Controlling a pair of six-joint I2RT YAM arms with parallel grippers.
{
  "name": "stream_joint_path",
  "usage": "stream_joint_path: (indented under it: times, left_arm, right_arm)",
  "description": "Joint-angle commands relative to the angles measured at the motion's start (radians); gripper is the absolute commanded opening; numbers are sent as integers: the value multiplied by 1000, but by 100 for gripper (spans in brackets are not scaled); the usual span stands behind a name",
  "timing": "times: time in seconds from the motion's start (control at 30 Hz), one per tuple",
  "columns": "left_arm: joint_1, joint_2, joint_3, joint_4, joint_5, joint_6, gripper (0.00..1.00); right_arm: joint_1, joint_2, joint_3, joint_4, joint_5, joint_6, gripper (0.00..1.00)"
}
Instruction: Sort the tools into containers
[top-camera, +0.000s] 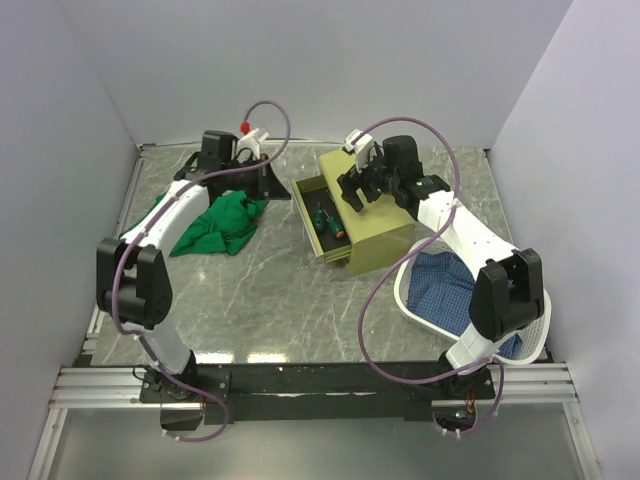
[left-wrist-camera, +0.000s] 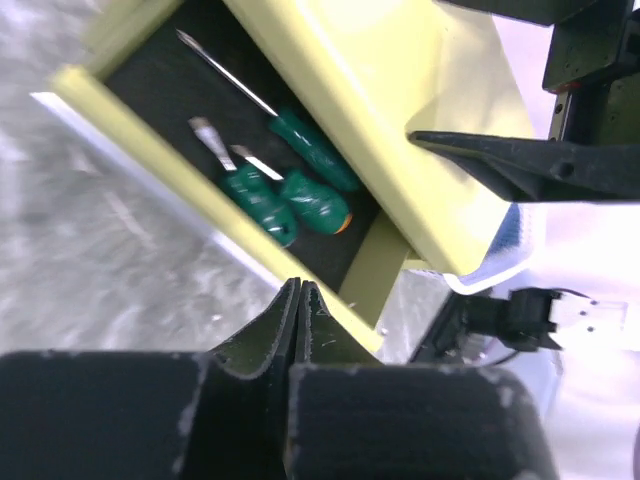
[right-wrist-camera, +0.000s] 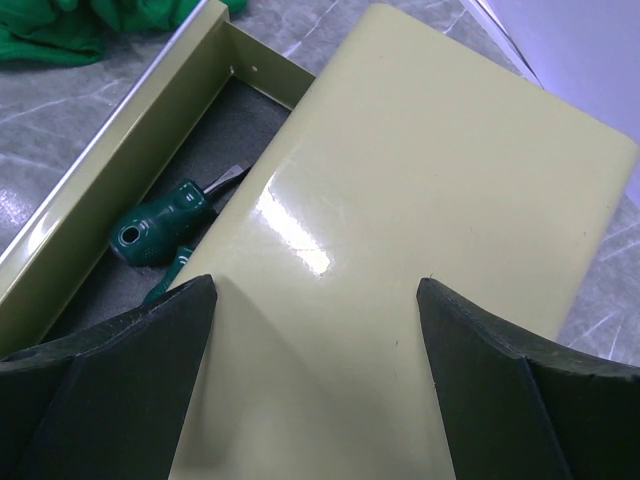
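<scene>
The olive-yellow chest (top-camera: 378, 232) stands mid-table with one drawer (top-camera: 312, 210) pulled out to the left. Three green-handled screwdrivers (left-wrist-camera: 300, 195) lie in that drawer on its dark lining; one of them (right-wrist-camera: 160, 225) also shows in the right wrist view. My left gripper (left-wrist-camera: 298, 286) is shut on nothing, its tips pressed together just outside the drawer's front wall (left-wrist-camera: 150, 135). In the top view the left gripper (top-camera: 272, 183) sits left of the chest at the back. My right gripper (right-wrist-camera: 315, 290) hangs open over the chest's flat top (right-wrist-camera: 430, 180), nothing between its fingers.
A crumpled green cloth (top-camera: 225, 222) lies left of the chest, under the left arm. A white basket (top-camera: 410, 300) holding blue checked fabric (top-camera: 445, 290) stands at the right, below the right arm. Walls close in the table on three sides.
</scene>
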Motion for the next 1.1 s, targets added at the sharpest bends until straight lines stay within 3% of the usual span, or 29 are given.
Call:
stream_joint_path:
  times: [0.0,0.23,0.53,1.07]
  left_arm:
    - [3,-30,-67,-13,-27,113,1]
    - [-23,131,-32,-55,-90,142,1]
    - [-120,298,232,-80,-37,113,1]
    - [-167,467,192,244,273,-182,2]
  right_arm:
    - [-3,103,-60,-270,100,-61,89]
    - [-3,115,-42,-278,94,-59,88]
    - [-3,106,-55,-276,95,-64,89]
    - [-3,115,-60,-292,89,-61,89]
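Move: Just to the right of the shut left fingers and well below them stands the open drawer's front, its middle about 5 cm right, level fore and aft, and some 10 cm down. The screwdrivers lie in the drawer about 9 cm right and 13 cm down; the cabinet's middle is roughly 18 cm right and 2 cm ahead, the green cloth 17 cm left and 2 cm ahead. From the right hand the drawer front is about 11 cm left, 3 cm back, 10 cm lower. Dropping about 11 cm with its fingers kept shut, the left hand comes down outside the open drawer, then sweeps some 10 cm to the right, its fingertips meeting the drawer front and pushing it in towards the cabinet. Late in the push the wrist tips down and turns clockwise, each around 15 degrees. The right hand holds its place over the cabinet top. ##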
